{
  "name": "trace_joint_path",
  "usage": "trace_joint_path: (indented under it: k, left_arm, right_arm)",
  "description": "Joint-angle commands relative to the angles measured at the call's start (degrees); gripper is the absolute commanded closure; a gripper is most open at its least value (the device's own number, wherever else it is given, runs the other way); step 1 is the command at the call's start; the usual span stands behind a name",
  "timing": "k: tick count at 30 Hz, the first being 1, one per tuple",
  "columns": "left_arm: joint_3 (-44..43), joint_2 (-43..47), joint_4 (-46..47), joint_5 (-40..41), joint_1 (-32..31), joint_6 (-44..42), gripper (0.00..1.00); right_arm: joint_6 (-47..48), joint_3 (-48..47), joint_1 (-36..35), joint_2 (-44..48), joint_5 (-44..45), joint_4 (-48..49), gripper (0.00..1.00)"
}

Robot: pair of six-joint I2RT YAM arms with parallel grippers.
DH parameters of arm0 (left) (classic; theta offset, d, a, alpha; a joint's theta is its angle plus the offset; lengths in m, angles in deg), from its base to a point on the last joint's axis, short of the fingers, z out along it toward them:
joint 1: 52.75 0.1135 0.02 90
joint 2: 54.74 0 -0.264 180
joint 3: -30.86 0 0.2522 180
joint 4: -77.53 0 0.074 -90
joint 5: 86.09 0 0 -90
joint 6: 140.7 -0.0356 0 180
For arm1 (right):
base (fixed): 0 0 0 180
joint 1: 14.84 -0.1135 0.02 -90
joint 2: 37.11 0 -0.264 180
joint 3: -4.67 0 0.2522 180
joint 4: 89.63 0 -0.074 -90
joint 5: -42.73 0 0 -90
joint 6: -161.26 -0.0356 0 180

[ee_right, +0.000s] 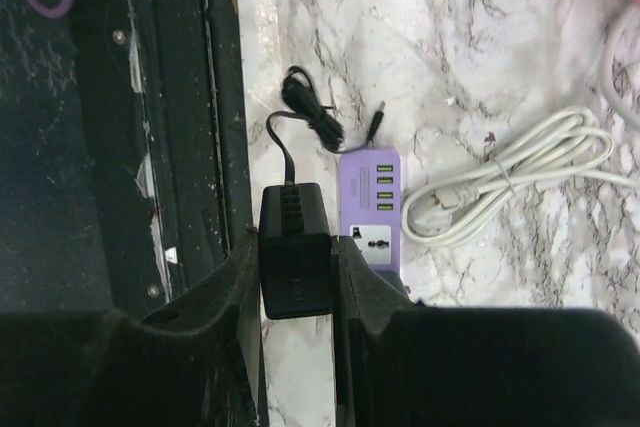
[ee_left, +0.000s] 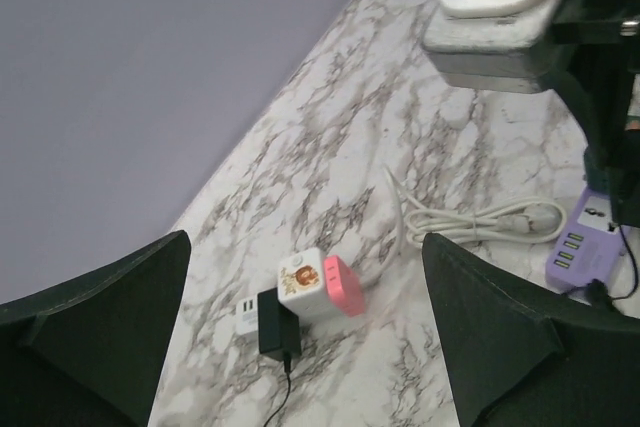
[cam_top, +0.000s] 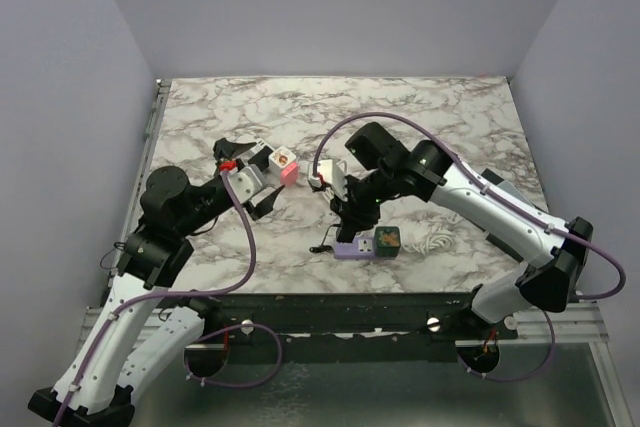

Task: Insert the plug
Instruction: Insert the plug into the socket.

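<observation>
My right gripper is shut on a black adapter plug, one finger on each side of it. Its thin cord trails down to a small coil on the marble. The plug hangs above the table's near edge, just left of the purple power strip, whose universal socket sits beside my right finger. In the top view this gripper hovers over the strip's left end. My left gripper is open and holds nothing. Below it, a white and pink cube socket has another black plug against its side.
A coiled white cable lies right of the purple strip. A small white USB adapter sits by the cube socket. A dark green cube rests at the strip's right end. The black table frame runs along the near edge.
</observation>
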Motion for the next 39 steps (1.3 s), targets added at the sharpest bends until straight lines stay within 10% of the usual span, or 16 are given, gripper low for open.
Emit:
trace_joint_path:
  k: [1, 39]
  left_arm:
    - [2.3, 0.5, 0.1, 12.1, -0.1, 0.1, 0.01]
    - [5.7, -1.0, -0.5, 11.5, -0.1, 6.4, 0.01]
  right_arm:
    - [-1.1, -0.5, -1.1, -1.6, 5.6, -3.8, 0.99]
    - [-4.5, 17.8, -5.8, -2.9, 27.8, 11.9, 1.00]
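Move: The purple strip's free socket, which the held black adapter is bound for, lies about 4 cm ahead of the right hand, 5 cm to its right and some 19 cm below. The green box sits on the strip about 5 cm farther right than the socket. The white cable coil lies about 15 cm ahead of that hand, level sideways and 21 cm down. From the left hand the socket is roughly 19 cm right, 2 cm back and 31 cm below. Down, by about 12 cm, the right hand carries the still-pinched adapter towards the purple strip's free socket, working some 3 cm forward mid-descent, then swinging right to end 4 cm that way; its fingers tip about 25 degrees nearer to vertical. The empty, open left hand sinks about 5 cm, easing forward and left while turning slightly counter-clockwise. ##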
